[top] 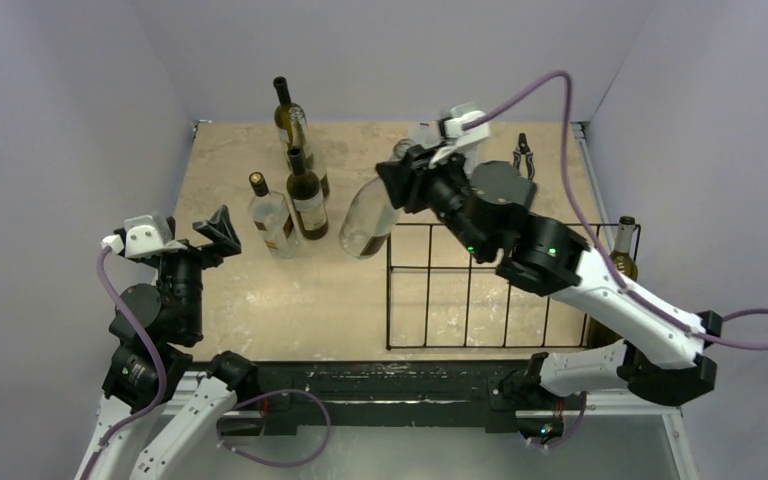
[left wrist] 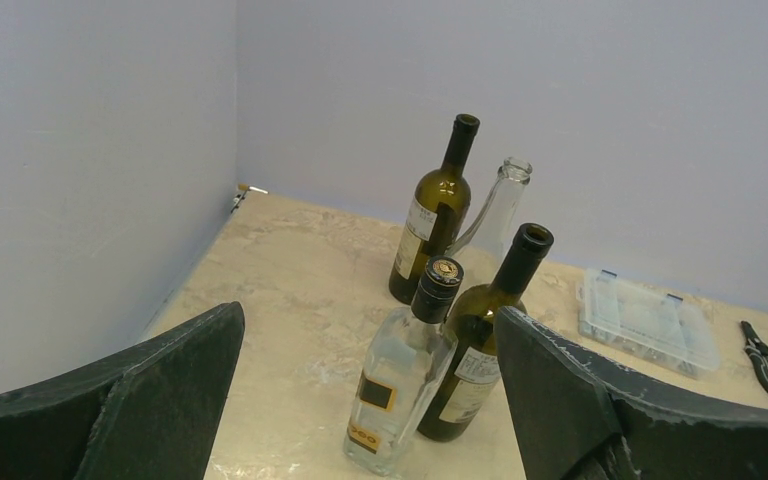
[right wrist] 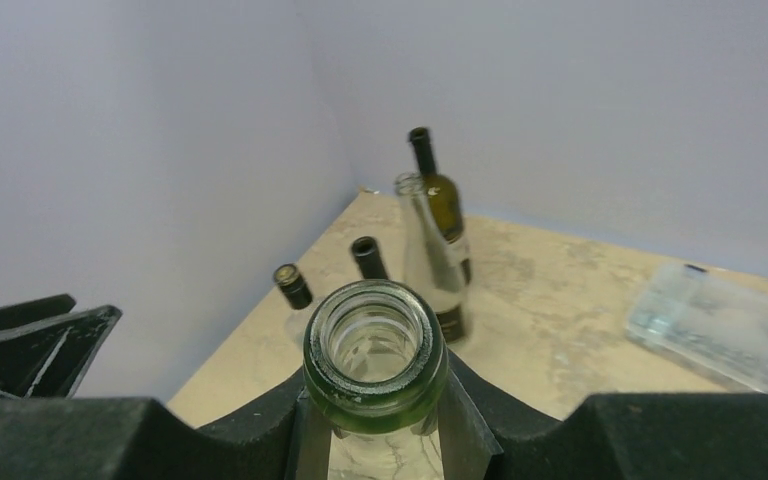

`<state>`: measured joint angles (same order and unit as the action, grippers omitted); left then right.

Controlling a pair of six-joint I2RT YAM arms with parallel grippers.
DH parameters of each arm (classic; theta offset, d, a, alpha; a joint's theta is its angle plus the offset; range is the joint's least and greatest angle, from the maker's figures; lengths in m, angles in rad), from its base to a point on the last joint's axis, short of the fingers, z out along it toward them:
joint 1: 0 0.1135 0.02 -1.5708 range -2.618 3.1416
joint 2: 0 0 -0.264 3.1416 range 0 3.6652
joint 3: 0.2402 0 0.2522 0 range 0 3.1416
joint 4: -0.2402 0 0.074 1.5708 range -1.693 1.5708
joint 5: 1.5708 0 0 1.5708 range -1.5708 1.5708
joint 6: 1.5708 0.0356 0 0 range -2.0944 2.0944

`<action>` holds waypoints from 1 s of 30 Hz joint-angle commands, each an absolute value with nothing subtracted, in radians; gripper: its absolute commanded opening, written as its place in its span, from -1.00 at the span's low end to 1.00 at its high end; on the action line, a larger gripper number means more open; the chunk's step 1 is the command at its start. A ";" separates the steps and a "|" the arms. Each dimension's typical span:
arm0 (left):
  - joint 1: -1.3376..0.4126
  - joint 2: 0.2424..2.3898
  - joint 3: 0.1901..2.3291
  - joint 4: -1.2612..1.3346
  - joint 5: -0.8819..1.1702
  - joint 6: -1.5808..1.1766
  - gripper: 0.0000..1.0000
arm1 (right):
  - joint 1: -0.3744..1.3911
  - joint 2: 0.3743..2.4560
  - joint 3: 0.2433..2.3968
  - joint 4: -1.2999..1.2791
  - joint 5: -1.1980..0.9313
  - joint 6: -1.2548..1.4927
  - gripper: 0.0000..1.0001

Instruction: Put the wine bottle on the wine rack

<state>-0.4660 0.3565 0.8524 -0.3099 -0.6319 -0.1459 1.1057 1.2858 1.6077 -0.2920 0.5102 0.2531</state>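
My right gripper (top: 407, 182) is shut on the neck of a clear wine bottle (top: 366, 226). The bottle hangs tilted just left of the far left corner of the black wire wine rack (top: 480, 287). In the right wrist view the bottle's green-tinted open mouth (right wrist: 375, 352) sits between my gripper's (right wrist: 375, 425) dark fingers. My left gripper (top: 218, 232) stands open at the left, empty. In the left wrist view its fingers (left wrist: 150, 390) frame a square clear bottle (left wrist: 400, 375) further off.
Standing left of the rack are a square clear bottle (top: 272, 220), a labelled dark green bottle (top: 307, 195) and two more bottles behind (top: 288, 112). Another bottle (top: 621, 250) stands at the rack's right end. A clear plastic box (left wrist: 645, 322) and pliers (top: 523, 155) lie at the back.
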 commanded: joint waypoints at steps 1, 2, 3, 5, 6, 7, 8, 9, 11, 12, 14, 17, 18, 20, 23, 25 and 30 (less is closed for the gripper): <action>-0.469 0.365 0.868 -0.293 -0.619 -0.151 0.91 | 1.089 1.102 1.680 -0.222 0.629 0.232 -1.00; -0.469 0.368 0.867 -0.291 -0.621 -0.153 0.91 | 1.089 1.079 1.684 -0.251 0.648 0.225 -1.00; -0.469 0.371 0.869 -0.295 -0.621 -0.154 0.91 | 1.089 1.054 1.690 -0.277 0.667 0.216 -1.00; -0.468 0.375 0.874 -0.302 -0.612 -0.161 0.91 | 1.089 1.004 1.690 -0.316 0.710 0.184 -1.00; -0.469 0.377 0.876 -0.303 -0.607 -0.163 0.91 | 1.089 0.975 1.685 -0.335 0.730 0.168 -1.00; -0.469 0.378 0.875 -0.303 -0.606 -0.165 0.91 | 1.089 0.950 1.675 -0.352 0.752 0.151 -1.00; -0.469 0.380 0.875 -0.304 -0.607 -0.164 0.91 | 1.089 0.923 1.659 -0.370 0.774 0.139 -1.00; -0.469 0.381 0.876 -0.306 -0.607 -0.165 0.91 | 1.089 0.886 1.644 -0.388 0.794 0.126 -1.00; -0.469 0.381 0.878 -0.308 -0.606 -0.168 0.91 | 1.089 0.835 1.614 -0.424 0.847 0.114 -1.00; -0.469 0.380 0.877 -0.309 -0.606 -0.169 0.91 | 1.090 0.814 1.594 -0.443 0.877 0.114 -1.00; -0.469 0.382 0.875 -0.309 -0.606 -0.170 0.91 | 1.089 0.775 1.561 -0.473 0.926 0.108 -1.00; -0.469 0.393 0.878 -0.311 -0.603 -0.174 0.91 | 1.089 0.756 1.527 -0.517 0.994 0.073 -1.00; -0.469 0.395 0.881 -0.316 -0.599 -0.177 0.91 | 1.090 0.762 1.524 -0.537 1.014 0.060 -1.00; -0.469 0.398 0.881 -0.318 -0.592 -0.181 0.91 | 1.089 0.785 1.513 -0.567 1.074 0.025 -1.00; -0.469 0.403 0.881 -0.319 -0.595 -0.181 0.91 | 1.090 0.827 1.483 -0.577 1.132 -0.038 -1.00; -0.469 0.403 0.883 -0.321 -0.596 -0.180 0.90 | 1.089 0.854 1.457 -0.566 1.177 -0.075 -1.00; -0.469 0.411 0.883 -0.320 -0.601 -0.176 0.90 | 1.072 0.903 1.385 -0.510 1.284 -0.198 -1.00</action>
<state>-0.4664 0.3954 0.8524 -0.3309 -0.6060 -0.1722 1.0863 0.8871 1.3952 -0.6643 1.1557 -0.0669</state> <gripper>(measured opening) 0.954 0.404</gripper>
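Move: To the right of the right hand, which holds the clear bottle by its neck, lies the wine rack: its middle is about 28 cm to the right, some 4 cm back and 34 cm below. The green bottle already standing in the rack's far-right slot is roughly 52 cm to the right and 10 cm back. The parts box lies about 47 cm ahead and 16 cm to the right. From the left hand, the rack's middle is about 63 cm to the right and level. Swinging the clear bottle fast to the right towards the wine rack, the right hand travels some 26 cm, rising about 5 cm and drawing back about 5 cm on the way. It then curves down about 9 cm, easing slightly forward and left over the rack. The wrist turns clockwise some 35 degrees and late on rolls its left side down; the fingers keep their hold on the neck. ##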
